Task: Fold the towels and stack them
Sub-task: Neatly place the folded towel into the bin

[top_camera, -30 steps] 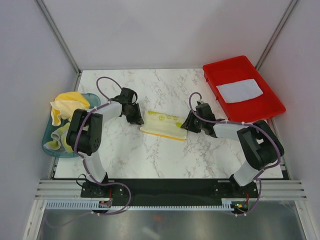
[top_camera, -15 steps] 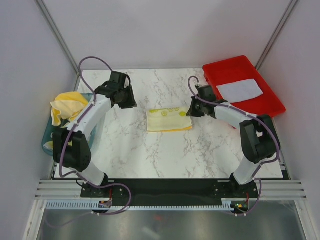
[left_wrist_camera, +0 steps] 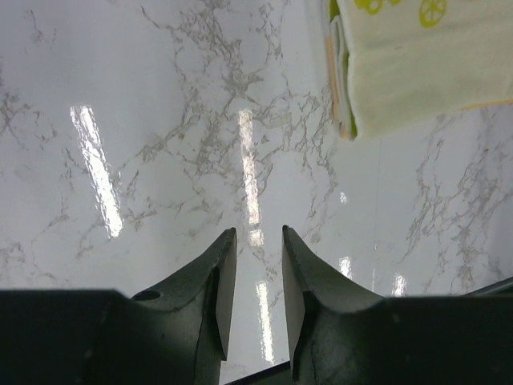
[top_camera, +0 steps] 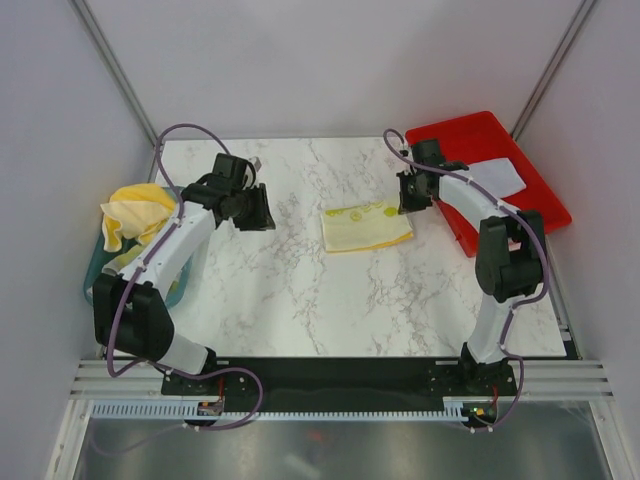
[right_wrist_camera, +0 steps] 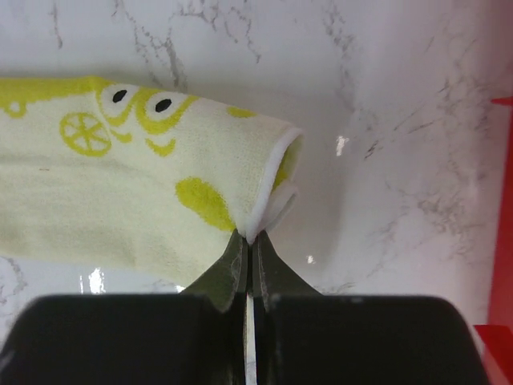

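A folded pale-yellow towel with lemon prints (top_camera: 367, 227) lies on the marble table, right of centre. My right gripper (top_camera: 408, 203) is shut on the towel's right edge (right_wrist_camera: 268, 204), next to the red tray. My left gripper (top_camera: 258, 213) is empty, its jaws a small gap apart, well left of the towel; the towel's end shows at the top right of the left wrist view (left_wrist_camera: 417, 64). A folded white towel (top_camera: 487, 178) lies in the red tray (top_camera: 510, 220). Crumpled yellow towels (top_camera: 135, 212) fill the teal basket at the left.
The teal basket (top_camera: 100, 285) stands at the table's left edge. The red tray sits at the back right corner. Grey walls and metal posts enclose the table on three sides.
My right gripper has dragged the folded towel to the right, toward the red tray. My left gripper has let go of it and drawn back to the left.
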Action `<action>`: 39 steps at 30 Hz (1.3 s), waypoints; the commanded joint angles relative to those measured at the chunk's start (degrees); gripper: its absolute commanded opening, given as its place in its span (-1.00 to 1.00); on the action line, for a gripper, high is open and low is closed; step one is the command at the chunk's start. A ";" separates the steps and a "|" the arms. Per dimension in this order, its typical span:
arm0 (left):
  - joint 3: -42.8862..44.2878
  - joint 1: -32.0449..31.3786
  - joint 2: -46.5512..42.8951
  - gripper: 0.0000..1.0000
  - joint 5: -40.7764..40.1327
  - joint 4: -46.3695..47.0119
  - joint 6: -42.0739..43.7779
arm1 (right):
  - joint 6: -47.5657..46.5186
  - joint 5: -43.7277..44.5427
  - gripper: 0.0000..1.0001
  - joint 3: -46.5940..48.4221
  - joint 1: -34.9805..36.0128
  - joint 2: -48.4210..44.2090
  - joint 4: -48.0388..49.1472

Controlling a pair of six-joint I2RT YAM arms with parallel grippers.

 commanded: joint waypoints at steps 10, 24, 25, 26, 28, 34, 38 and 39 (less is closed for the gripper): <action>-4.22 -0.10 0.68 -0.26 8.89 3.06 3.73 | -11.84 7.56 -1.00 20.01 -9.32 8.47 -14.77; -4.22 -0.19 0.24 -0.26 8.63 3.06 3.90 | -19.84 12.57 -1.00 33.47 -14.86 12.43 -19.61; -4.13 -0.10 0.07 -0.26 8.63 3.07 3.90 | -20.28 12.57 -1.00 34.17 -15.21 12.60 -19.61; -4.13 -0.10 0.07 -0.25 8.72 3.07 3.90 | -20.63 12.31 -1.00 35.48 -16.26 12.78 -20.13; -3.96 -0.10 -0.02 -0.25 8.72 2.98 3.90 | -21.43 11.52 -1.00 37.07 -17.32 13.83 -20.57; -3.51 -0.01 0.15 -0.25 8.10 3.06 4.16 | -23.18 9.94 -1.00 40.85 -21.01 16.20 -21.19; -3.43 -0.10 0.42 -0.26 8.19 2.89 4.34 | -24.85 9.05 -1.00 43.13 -23.12 18.14 -21.28; -3.43 -0.01 0.42 -0.26 8.28 2.89 4.34 | -24.94 8.96 -1.00 43.40 -23.65 19.01 -21.19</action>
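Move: Some 25 cm to the right of the right hand and 10 cm farther out is the middle of the red bin, a little lower than the hand; the white towel already in it lies about 23 cm right and 11 cm ahead. The folded towel is pinched by its right end, its middle some 10 cm left, 2 cm back and 4 cm lower. From the left hand the bin is roughly 60 cm right, 20 cm ahead and 12 cm below. Carrying the folded towel by its right end, the right hand sweeps some 23 cm to its right and about 9 cm forward, rising about 7 cm, past the bin's left side and in over the white towel's near part. Its fingers stay shut while the wrist tilts about 20 degrees, fingertips swinging rightward. The empty left hand sinks and draws back slightly, then waits. ##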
